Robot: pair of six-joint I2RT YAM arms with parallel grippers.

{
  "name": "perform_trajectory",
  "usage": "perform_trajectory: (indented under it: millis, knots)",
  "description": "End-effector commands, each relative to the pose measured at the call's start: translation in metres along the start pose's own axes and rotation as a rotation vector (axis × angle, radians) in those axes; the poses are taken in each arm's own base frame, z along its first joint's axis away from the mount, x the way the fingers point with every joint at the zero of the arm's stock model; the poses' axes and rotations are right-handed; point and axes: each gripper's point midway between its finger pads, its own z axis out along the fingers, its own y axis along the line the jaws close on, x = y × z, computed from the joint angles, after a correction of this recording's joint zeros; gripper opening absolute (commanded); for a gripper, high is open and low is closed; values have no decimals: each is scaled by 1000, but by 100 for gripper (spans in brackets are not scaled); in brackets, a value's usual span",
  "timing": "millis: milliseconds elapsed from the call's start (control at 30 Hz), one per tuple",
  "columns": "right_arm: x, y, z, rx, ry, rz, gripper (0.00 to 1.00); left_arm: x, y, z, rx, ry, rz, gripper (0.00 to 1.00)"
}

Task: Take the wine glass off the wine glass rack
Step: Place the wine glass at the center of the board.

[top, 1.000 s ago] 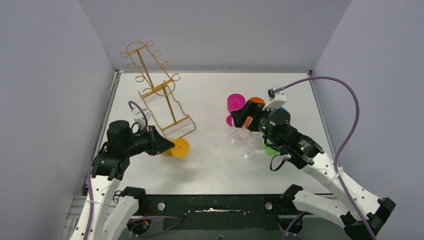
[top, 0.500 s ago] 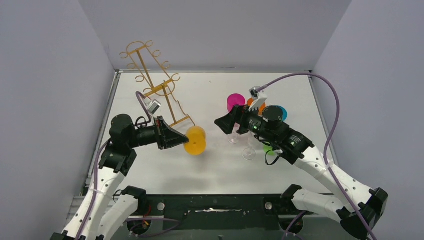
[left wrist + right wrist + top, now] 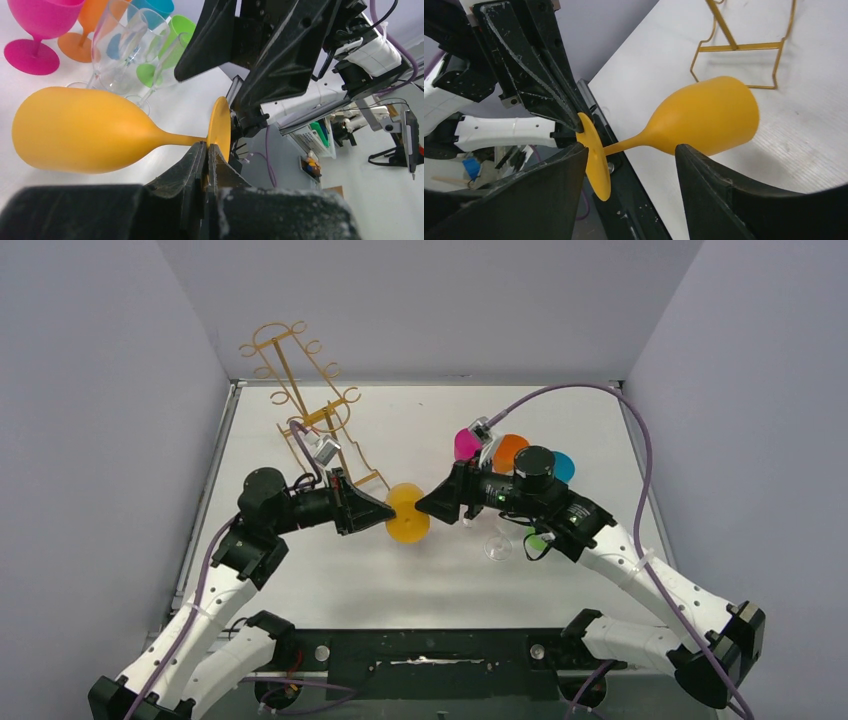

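Note:
The yellow wine glass [image 3: 407, 513] hangs upside down above the middle of the table, off the gold wire wine glass rack [image 3: 300, 390], which leans at the back left. My left gripper [image 3: 388, 512] is shut on the edge of the glass's round foot [image 3: 220, 125], and the bowl [image 3: 80, 132] points down toward the table. My right gripper [image 3: 420, 507] faces it from the right. Its jaws stand open on either side of the stem [image 3: 624, 145], one finger [image 3: 559, 185] beside the foot and the other [image 3: 714, 190] beside the bowl, with gaps showing.
Pink [image 3: 465, 443], orange [image 3: 510, 452], blue [image 3: 563, 466] and green [image 3: 540, 540] glasses and clear ones [image 3: 497, 545] stand clustered at the right, behind and beneath my right arm. The rack's rectangular base [image 3: 744, 47] rests on the table just behind the yellow glass.
My left arm has carried the yellow glass rightward from the rack's base to mid-table. The right gripper has swung left to meet it, and its jaws have narrowed around the stem.

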Motion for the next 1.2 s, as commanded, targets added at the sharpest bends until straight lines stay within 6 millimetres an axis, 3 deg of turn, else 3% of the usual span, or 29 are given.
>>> perform_trajectory:
  millis: [0, 100, 200, 400, 533, 733, 800, 900, 1000, 1167]
  knots:
    - [-17, 49, 1, -190, -8, -99, 62, -29, -19, 1, 56, -114, 100, 0]
    - [-16, 63, 2, -235, -14, -147, 52, -34, -25, 3, 83, -118, 106, 0]
    - [-18, 63, 4, -235, -21, -160, 28, -35, -28, 3, 97, -117, 106, 0]
    - [-26, 61, 0, -216, -83, -168, 17, -27, -25, 2, 86, -77, 113, 0]
    - [-29, 60, -1, -211, -111, -174, 0, -20, -24, 1, 85, -42, 109, 0]
    - [-33, 58, 0, -198, -136, -184, 0, -16, -22, 1, 80, -23, 97, 15]
    - [-35, 57, -1, -194, -152, -190, 0, -12, -21, 1, 87, 0, 83, 31]
    - [-37, 58, -4, -200, -177, -200, 0, -3, -19, 2, 102, 41, 53, 40]
    - [-38, 59, -5, -205, -189, -199, 0, 0, -21, 2, 125, 58, 44, 44]
    - [-37, 62, -2, -222, -177, -199, 0, -17, -32, 7, 185, -23, 37, 44]
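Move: The left fingers still pinch the yellow wine glass by its foot, whose centre is about 2 cm to the right and 1 cm back of them; the rack stands roughly 20 cm ahead and 14 cm left. From the open right fingers the foot's centre is about 3 cm back, 4 cm left and 1 cm down. From the right hand, a clear glass stands some 5 cm ahead and 15 cm right, a pink glass about 19 cm ahead and 9 cm right, both some 18 cm below. The right hand draws back about 3 cm and left 2 cm, turning some 10 degrees counter-clockwise and closing on the right side of the wine glass's foot, while the left keeps its hold and rises about 2 cm. Once the right has its grip, the left opens, lets go and sinks back below the foot, and the right lifts the glass to about 3 cm above its own start, rolling slightly. ##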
